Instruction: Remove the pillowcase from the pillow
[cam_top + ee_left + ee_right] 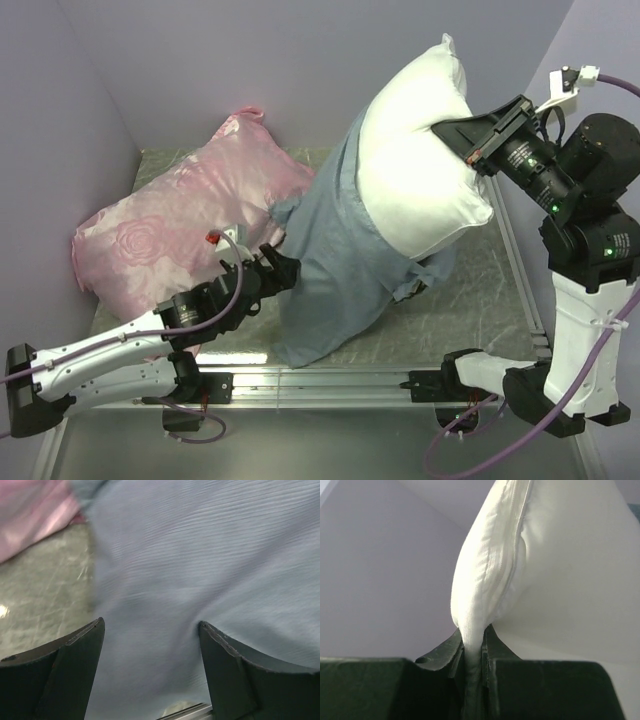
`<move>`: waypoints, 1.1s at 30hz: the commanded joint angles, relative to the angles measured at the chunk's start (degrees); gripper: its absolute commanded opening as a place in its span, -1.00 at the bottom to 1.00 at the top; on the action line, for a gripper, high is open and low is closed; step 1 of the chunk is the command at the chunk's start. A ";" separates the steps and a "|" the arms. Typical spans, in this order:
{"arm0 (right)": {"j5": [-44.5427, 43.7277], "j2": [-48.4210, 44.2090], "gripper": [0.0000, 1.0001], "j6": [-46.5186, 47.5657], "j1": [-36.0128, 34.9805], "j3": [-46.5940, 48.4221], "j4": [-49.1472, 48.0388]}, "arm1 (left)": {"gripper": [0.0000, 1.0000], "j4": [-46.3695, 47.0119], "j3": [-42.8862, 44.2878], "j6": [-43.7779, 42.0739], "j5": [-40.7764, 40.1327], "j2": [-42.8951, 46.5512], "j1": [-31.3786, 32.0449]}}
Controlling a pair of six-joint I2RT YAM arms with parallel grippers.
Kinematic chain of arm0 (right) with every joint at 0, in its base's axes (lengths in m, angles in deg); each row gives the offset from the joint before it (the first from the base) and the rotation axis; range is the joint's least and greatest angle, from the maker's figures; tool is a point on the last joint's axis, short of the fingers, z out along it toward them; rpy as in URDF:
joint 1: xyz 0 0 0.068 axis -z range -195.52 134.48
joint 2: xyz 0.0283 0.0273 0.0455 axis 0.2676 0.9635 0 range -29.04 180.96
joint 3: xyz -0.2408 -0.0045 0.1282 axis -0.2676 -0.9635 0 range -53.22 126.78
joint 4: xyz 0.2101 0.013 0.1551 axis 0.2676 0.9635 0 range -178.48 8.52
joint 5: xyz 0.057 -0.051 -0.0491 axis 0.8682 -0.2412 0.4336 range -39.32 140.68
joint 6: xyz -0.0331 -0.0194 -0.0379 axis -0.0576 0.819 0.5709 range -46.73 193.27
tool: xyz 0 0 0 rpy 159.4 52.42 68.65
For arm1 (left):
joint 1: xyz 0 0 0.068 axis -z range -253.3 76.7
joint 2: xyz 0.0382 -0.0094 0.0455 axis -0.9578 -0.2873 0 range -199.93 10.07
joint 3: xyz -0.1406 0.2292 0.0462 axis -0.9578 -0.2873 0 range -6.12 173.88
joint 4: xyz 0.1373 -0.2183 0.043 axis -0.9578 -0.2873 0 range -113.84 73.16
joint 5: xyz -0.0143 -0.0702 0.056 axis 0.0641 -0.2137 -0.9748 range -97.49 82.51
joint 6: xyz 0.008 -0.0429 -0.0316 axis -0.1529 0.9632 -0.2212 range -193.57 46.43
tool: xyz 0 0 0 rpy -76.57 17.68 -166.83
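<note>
My right gripper (470,143) holds the white pillow (420,150) up above the table, tilted, with one corner pointing up. In the right wrist view the jaws (475,640) are shut on a pinched edge of the pillow (560,565). The blue-grey pillowcase (335,260) still covers the pillow's lower part and hangs down to the table, where its end lies crumpled. My left gripper (285,265) is low at the pillowcase's left side. In the left wrist view it (151,622) stands open, its fingers (70,665) apart in front of the fabric (200,555), gripping nothing.
A shiny pink rose-patterned pillow (185,235) lies at the back left, against the left wall. Purple walls close in the table (480,300) at the left, back and right. An aluminium rail (330,380) runs along the near edge.
</note>
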 commanded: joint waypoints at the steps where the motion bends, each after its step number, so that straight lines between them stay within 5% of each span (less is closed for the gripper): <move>1: -2.14 -0.14 -1.00 -2.01 0.33 8.54 -10.64 | 0.63 4.02 -5.68 2.84 1.60 3.31 -0.36; 9: 0.68 0.04 -1.00 -4.31 0.59 10.63 -13.11 | 0.68 17.11 -12.64 -0.67 8.71 2.96 -4.22; 13: 2.60 1.10 -1.00 -4.21 1.82 14.52 -10.55 | 0.66 30.28 -18.69 -1.73 25.66 1.82 -18.50; 16: 3.75 -0.04 -1.00 -5.00 2.17 12.15 -12.22 | 0.61 41.11 -19.16 -2.34 39.47 -2.30 -23.38; 25: 5.33 -0.76 -1.00 -5.09 2.70 8.36 -13.29 | 0.55 56.59 -23.89 -1.82 48.72 -7.84 -23.83; 28: 5.42 0.30 -1.00 -5.27 2.79 11.17 -12.75 | 0.17 55.80 -23.19 -1.55 49.07 -10.12 -23.83; 29: 5.42 0.65 -1.00 -5.44 3.14 12.57 -12.58 | -0.20 55.45 -22.93 -1.38 49.07 -10.74 -23.74; 33: 5.25 1.27 -1.00 -5.44 3.40 14.17 -12.05 | -0.99 51.86 -21.35 -0.85 47.58 -13.03 -23.83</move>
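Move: The loose side of the hanging pillowcase, where the left fingers will shut, is about 4 cm to the right of the left hand, 2 cm ahead and 6 cm below. The pillow's bare white end hangs some 16 cm to the left hand's right, 3 cm ahead and 20 cm above it. The pink pillow lies roughly 21 cm left of that hand, 15 cm ahead and 16 cm below. From the right hand, that pillowcase side is about 16 cm left, 1 cm back and 40 cm below. Lower the open left gripper about 5 cm beside the hanging pillowcase, push forward some 4 cm, then sweep right and slightly back into the cloth while rolling the hand's left side down and turning it clockwise, each around 20 degrees. Shut the fingers on the pillowcase fold, sinking a little more. Keep the right grip on the pillow and raise it about 3 cm, easing slightly back. ##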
